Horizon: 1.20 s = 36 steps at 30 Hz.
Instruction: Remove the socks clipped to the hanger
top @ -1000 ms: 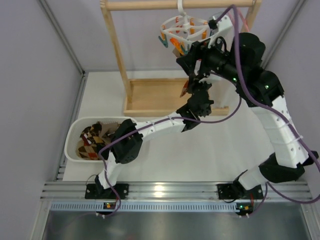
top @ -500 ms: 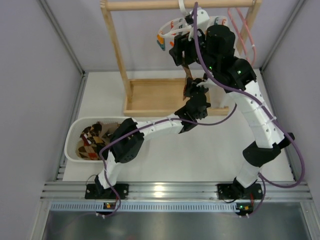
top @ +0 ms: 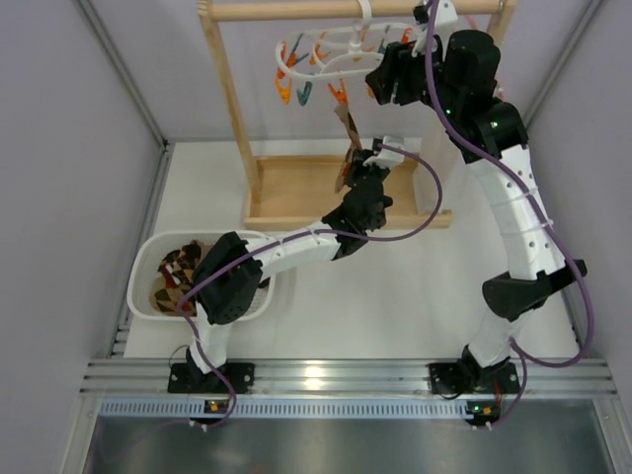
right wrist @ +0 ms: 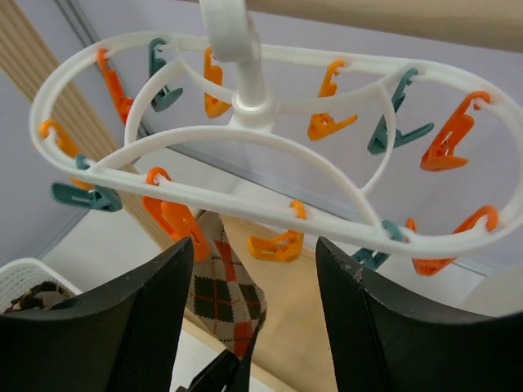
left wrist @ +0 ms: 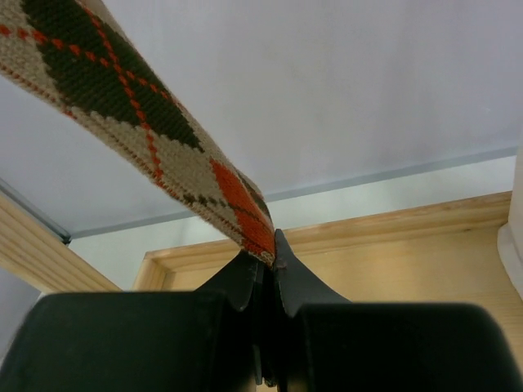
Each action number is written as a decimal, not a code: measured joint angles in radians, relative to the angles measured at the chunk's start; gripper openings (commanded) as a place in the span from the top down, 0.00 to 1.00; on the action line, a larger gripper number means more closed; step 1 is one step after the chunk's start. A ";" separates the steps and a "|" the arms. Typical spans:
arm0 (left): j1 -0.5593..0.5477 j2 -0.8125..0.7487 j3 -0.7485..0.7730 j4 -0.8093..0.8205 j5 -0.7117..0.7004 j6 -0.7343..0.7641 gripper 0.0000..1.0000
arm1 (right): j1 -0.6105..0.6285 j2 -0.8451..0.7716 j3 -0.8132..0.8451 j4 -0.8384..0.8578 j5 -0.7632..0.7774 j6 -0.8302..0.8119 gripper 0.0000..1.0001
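The white oval hanger (top: 331, 44) hangs by its hook from the wooden rail, with orange and teal clips around its ring. One argyle sock (top: 346, 126) dangles from an orange clip (right wrist: 176, 229). My left gripper (top: 354, 170) is shut on the sock's lower end; in the left wrist view the sock (left wrist: 122, 98) runs up and to the left from the pinched jaws (left wrist: 268, 245). My right gripper (top: 378, 84) is open just right of the ring. In its wrist view its fingers stand (right wrist: 253, 249) below the hanger rim (right wrist: 343, 220), holding nothing, and the sock (right wrist: 225, 286) hangs beyond them.
A white basket (top: 141, 259) at the left holds several argyle socks (top: 178, 276). The wooden rack has a top rail (top: 286, 10), a left post (top: 229, 99) and a tray-like base (top: 296, 193) under the hanger. Grey walls close in both sides.
The hanger has swung to the left and turned. My right arm moved sideways and slightly down and its jaws narrowed a little. My left gripper shifted left, still holding the sock.
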 measured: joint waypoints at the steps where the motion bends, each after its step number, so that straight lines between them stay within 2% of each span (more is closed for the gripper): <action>1: -0.001 -0.001 0.001 0.000 0.003 0.000 1.00 | 0.004 0.006 0.000 0.006 -0.010 -0.001 0.41; 7: -0.004 -0.001 0.002 -0.004 0.022 0.004 1.00 | 0.049 0.011 -0.067 0.036 -0.020 -0.026 0.41; 16: -0.004 0.001 0.011 -0.007 0.023 0.009 1.00 | 0.140 0.018 -0.085 0.058 0.056 -0.104 0.38; 27: -0.004 0.001 0.011 -0.008 0.027 0.008 1.00 | 0.196 0.099 -0.080 0.095 0.258 -0.214 0.38; 36: -0.004 0.001 0.011 -0.008 0.034 0.005 1.00 | 0.263 0.125 -0.080 0.153 0.393 -0.274 0.43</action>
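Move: The orange clip that holds the sock hangs on the near rim of the hanger, about 7 cm left of the right hand, 3 cm ahead and 4 cm below. From the right hand, the amber clip is some 2 cm left, 3 cm ahead and 3 cm below; the teal clip is about 12 cm left, 2 cm ahead and 4 cm below. From the left hand, which already pinches the sock's lower part, the orange clip is roughly 12 cm above, 4 cm left and 2 cm back. The right hand travels left and down past the amber clip to the orange clip on the sock, about 8 cm left and 6 cm down in all, with a small pull back and then some 3 cm forward late on. Its left side dips by roughly 15 degrees and its fingers stay a bit over half open, ending on either side of the clip without closing, while the left hand stays almost in place and keeps its pinch on the sock below. ##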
